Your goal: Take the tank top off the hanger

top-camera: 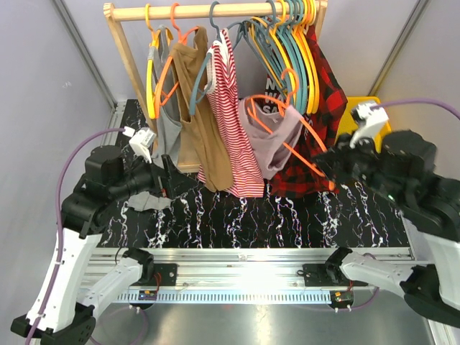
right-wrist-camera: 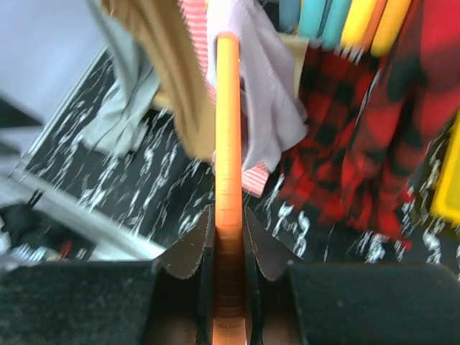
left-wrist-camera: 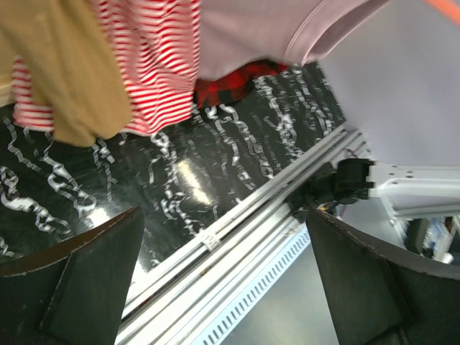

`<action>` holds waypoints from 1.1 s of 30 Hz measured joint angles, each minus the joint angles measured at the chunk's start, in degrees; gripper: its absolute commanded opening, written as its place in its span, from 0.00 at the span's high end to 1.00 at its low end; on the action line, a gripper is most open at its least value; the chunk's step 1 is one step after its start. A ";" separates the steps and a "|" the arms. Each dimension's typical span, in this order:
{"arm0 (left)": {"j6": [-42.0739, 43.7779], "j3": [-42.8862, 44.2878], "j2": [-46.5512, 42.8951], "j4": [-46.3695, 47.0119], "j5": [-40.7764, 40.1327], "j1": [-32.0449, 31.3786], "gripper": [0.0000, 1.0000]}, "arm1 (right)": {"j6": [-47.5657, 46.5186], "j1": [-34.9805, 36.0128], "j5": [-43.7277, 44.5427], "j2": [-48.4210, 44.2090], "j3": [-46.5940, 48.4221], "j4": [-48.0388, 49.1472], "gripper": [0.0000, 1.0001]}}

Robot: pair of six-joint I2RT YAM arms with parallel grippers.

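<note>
A mauve tank top (top-camera: 272,140) hangs on an orange hanger (top-camera: 295,147) that is off the rail and tilted low, in front of a red plaid shirt. My right gripper (top-camera: 328,169) is shut on the hanger's lower right arm. In the right wrist view the orange hanger bar (right-wrist-camera: 227,122) runs straight up from between the closed right gripper (right-wrist-camera: 228,231), and the tank top (right-wrist-camera: 267,100) drapes off it. My left gripper (top-camera: 164,177) is open and empty over the table's left side. The left wrist view shows the left gripper (left-wrist-camera: 223,277) spread wide, with the tank top's hem (left-wrist-camera: 273,32) above.
A wooden rack (top-camera: 215,11) carries a grey top (top-camera: 167,122), a tan top (top-camera: 205,122), a red-striped top (top-camera: 233,136), the plaid shirt (top-camera: 327,100) and several hangers. A grey cloth (top-camera: 149,202) lies on the marbled table. A yellow object (top-camera: 352,118) sits at the back right. A metal rail (top-camera: 251,257) runs along the front.
</note>
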 measured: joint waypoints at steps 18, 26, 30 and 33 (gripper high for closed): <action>1.66 26.62 18.36 1.95 8.17 -14.84 0.01 | 10.25 -0.11 -19.87 -23.91 -2.25 -12.61 1.00; 13.57 39.19 25.49 -6.34 -1.31 -21.73 0.01 | 10.21 -0.11 -32.57 -19.93 -5.95 -14.14 1.00; 18.58 37.03 22.91 -7.21 1.73 -23.39 0.01 | 10.14 -0.11 -38.03 -16.92 -9.88 -14.25 1.00; 20.65 34.51 21.68 -7.78 5.79 -23.56 0.01 | 10.10 -0.11 -41.33 -15.96 -10.29 -13.14 1.00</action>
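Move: The right hand, gripping one end of the orange hanger, has the tank top about 14 cm ahead, 12 cm left and 9 cm lower; the plaid shirt is 18 cm ahead, level sideways, 10 cm lower. From the empty left hand the tank top lies some 16 cm ahead and 20 cm right at hand height, the striped shirt 17 cm ahead and 12 cm right, the brown garment 16 cm ahead and 6 cm right, both slightly higher. Still pinching the hanger's end, the right hand draws it back about 17 cm away from the rack, first drifting left and then returning, sinking near the end as it turns some 35 degrees counter-clockwise and tips down. The open left hand rises about 12 cm while going right some 9 cm towards the hanger, swings clockwise and tips up, then eases back a few centimetres beside the hanger's free end, not yet closing. ##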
